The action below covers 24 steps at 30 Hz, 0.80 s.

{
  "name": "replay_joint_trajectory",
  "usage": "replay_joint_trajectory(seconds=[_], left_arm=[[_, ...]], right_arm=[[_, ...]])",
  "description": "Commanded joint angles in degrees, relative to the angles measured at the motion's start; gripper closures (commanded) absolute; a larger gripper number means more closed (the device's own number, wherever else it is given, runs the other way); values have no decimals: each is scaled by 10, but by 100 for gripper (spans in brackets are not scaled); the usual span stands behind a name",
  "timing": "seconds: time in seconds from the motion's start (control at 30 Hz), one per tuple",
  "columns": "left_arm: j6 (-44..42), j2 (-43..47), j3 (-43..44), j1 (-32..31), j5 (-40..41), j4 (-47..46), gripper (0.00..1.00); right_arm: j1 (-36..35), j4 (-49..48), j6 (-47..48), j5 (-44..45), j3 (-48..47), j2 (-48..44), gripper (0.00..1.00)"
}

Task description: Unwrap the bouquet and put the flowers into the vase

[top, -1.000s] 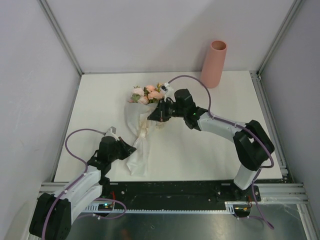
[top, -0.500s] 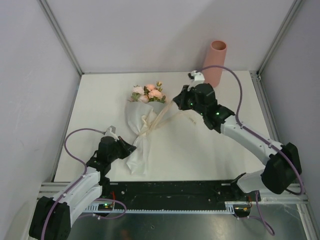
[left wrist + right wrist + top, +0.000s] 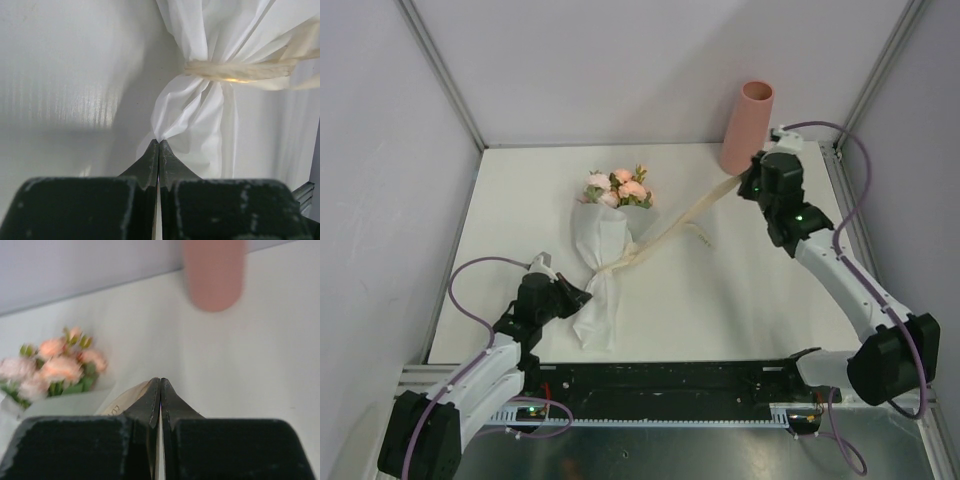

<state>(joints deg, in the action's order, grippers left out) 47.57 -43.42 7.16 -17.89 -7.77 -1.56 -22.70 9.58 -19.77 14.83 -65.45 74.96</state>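
Note:
The bouquet (image 3: pixel 603 250) lies on the white table, its pink and peach flowers (image 3: pixel 618 188) pointing to the back. A cream ribbon (image 3: pixel 670 228) still ties its white paper at the waist (image 3: pixel 235 71). My left gripper (image 3: pixel 580 297) is shut on the paper's lower tail (image 3: pixel 200 115); the pinch shows at its tips (image 3: pixel 159 142). My right gripper (image 3: pixel 747 185) is shut on the ribbon's free end (image 3: pixel 127 400) and holds it stretched out to the right, just in front of the salmon-pink vase (image 3: pixel 748 128). The vase (image 3: pixel 215 275) stands upright at the back right.
A loose end of ribbon (image 3: pixel 700 236) lies on the table right of the bouquet. Metal frame posts (image 3: pixel 440 70) and grey walls close in the table on three sides. The black rail (image 3: pixel 660 380) runs along the near edge.
My right arm has swung from the bouquet's waist out to the right, up to the vase, drawing the ribbon out long. The left arm and the paper have stayed put.

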Motion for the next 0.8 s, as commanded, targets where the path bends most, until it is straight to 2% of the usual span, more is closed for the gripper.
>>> replay_joint_trajectory(seconds=[0.0,0.13,0.47,0.6,0.77], left_arm=[[-5,-9,18,-3,21,-3,100],[-6,-22,33,-4,26,-3,100],[-11,-27,54,-6,46,-2,100],[-15,-29,61,-7,50,0,100],[-18,-35,67,-9,53,-1,100]], right_arm=[[53,-36,30,95,-28,-58,100],[88,-107,77,153,-32,-80,100],[147,-218,188,209,-99,-72,100],[148,-202,223,210,-131,-46,100],[158,-109,163,148,-99,-13,100]])
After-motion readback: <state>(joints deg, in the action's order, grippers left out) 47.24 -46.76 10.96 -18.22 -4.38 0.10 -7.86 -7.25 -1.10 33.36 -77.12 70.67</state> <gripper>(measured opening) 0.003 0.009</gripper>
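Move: The ribbon's tie around the wrapping is about 11 cm back, 29 cm left and 24 cm below my right hand, which grips the ribbon's taut end. The flowers are some 7 cm ahead, 26 cm left and 21 cm lower; the vase is about 18 cm ahead, 3 cm right. The table's right edge lies level, roughly 27 cm right and 25 cm down. From my left hand, the tie is 7 cm ahead, 4 cm right, about level. With my right fingers still shut on the ribbon, I sweep it away from the bouquet, right and up by about 18 cm each way, passing nearer than the vase, while the wrist turns clockwise and tips the fingers upward by some 30 degrees. My left hand keeps its closed fingers on the wrapping just below the tie, easing barely a centimetre forward. ##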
